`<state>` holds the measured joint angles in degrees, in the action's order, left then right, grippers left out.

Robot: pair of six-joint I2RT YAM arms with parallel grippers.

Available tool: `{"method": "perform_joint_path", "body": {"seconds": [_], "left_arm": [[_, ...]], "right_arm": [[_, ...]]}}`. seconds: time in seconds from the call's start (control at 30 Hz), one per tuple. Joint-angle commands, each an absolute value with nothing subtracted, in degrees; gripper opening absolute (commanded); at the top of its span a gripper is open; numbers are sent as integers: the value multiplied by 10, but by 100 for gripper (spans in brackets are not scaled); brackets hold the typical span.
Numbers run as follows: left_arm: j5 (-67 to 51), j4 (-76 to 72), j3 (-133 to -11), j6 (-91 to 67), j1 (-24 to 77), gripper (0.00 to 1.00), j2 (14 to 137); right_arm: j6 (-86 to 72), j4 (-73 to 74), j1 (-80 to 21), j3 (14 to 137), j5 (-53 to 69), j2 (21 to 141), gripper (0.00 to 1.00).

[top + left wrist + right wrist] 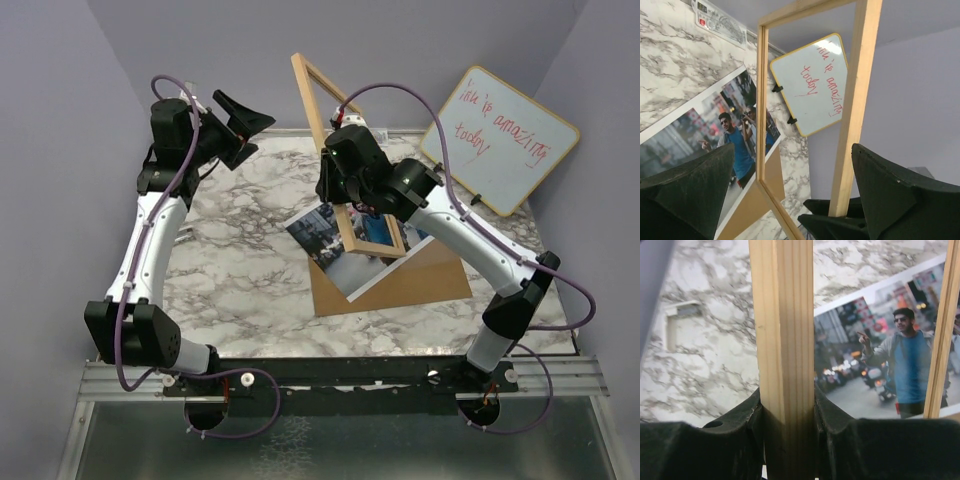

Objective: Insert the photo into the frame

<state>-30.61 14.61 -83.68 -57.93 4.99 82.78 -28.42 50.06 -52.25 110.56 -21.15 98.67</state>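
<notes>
The frame (318,110), thin light wood, is held tilted in the air over the marble table (240,260). My right gripper (338,192) is shut on one of its rails; in the right wrist view that rail (782,330) sits clamped between the black fingers (837,425). The photo (325,245), a white-bordered street scene with a man in a blue shirt (907,365), lies flat on the brown backing board (425,280) under the frame's lower end. My left gripper (243,122) is open at the back left, apart from the frame, whose rails (855,100) cross its view.
A wood-edged whiteboard (500,138) with red writing leans against the back right wall. Purple walls close in on three sides. A small white device (720,21) lies on the table's far part in the left wrist view.
</notes>
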Motion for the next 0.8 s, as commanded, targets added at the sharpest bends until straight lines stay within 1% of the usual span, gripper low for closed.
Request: {"method": "perform_joint_path", "body": {"seconds": [0.0, 0.17, 0.27, 0.4, 0.6, 0.77], "left_arm": [[-312, 197, -828, -545, 27, 99, 798], [-278, 237, -828, -517, 5, 99, 769], [-204, 290, -816, -490, -6, 99, 749], [-103, 343, -771, -464, -19, 99, 724], [-25, 372, -700, -436, -30, 99, 698], [42, 403, -677, -405, -34, 99, 693]], "right_arm": [[-286, 422, -518, 1155, -128, 977, 5], [-318, 382, -517, 1184, -36, 998, 4], [-350, 338, -517, 1185, 23, 1005, 4], [-400, 286, -515, 1181, 85, 1019, 5], [-512, 166, -504, 1117, 162, 1029, 5], [-600, 59, -485, 1041, 185, 1032, 5]]}}
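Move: The right hand already holds the frame by one long rail, up in the air. The clear marble to which it goes lies about 26 cm left, 11 cm ahead and 30 cm below; the photo is roughly 9 cm right and 10 cm ahead, the brown board some 13 cm right and 5 cm ahead, the white bracket 41 cm left and 10 cm ahead, all 30 cm down. From the empty left hand, that marble is 8 cm right, about level, 37 cm below. Leftward and about 6 cm up, the right hand carries the frame some 12 cm from over the photo towards the clear marble, keeping its pinch while it rolls its left side up about 40 degrees and swings somewhat counter-clockwise. The wide-open left hand, touching nothing, gives way ahead of it: left, then steeply down as well, about 13 cm each, drawing slightly back and tipping down. ##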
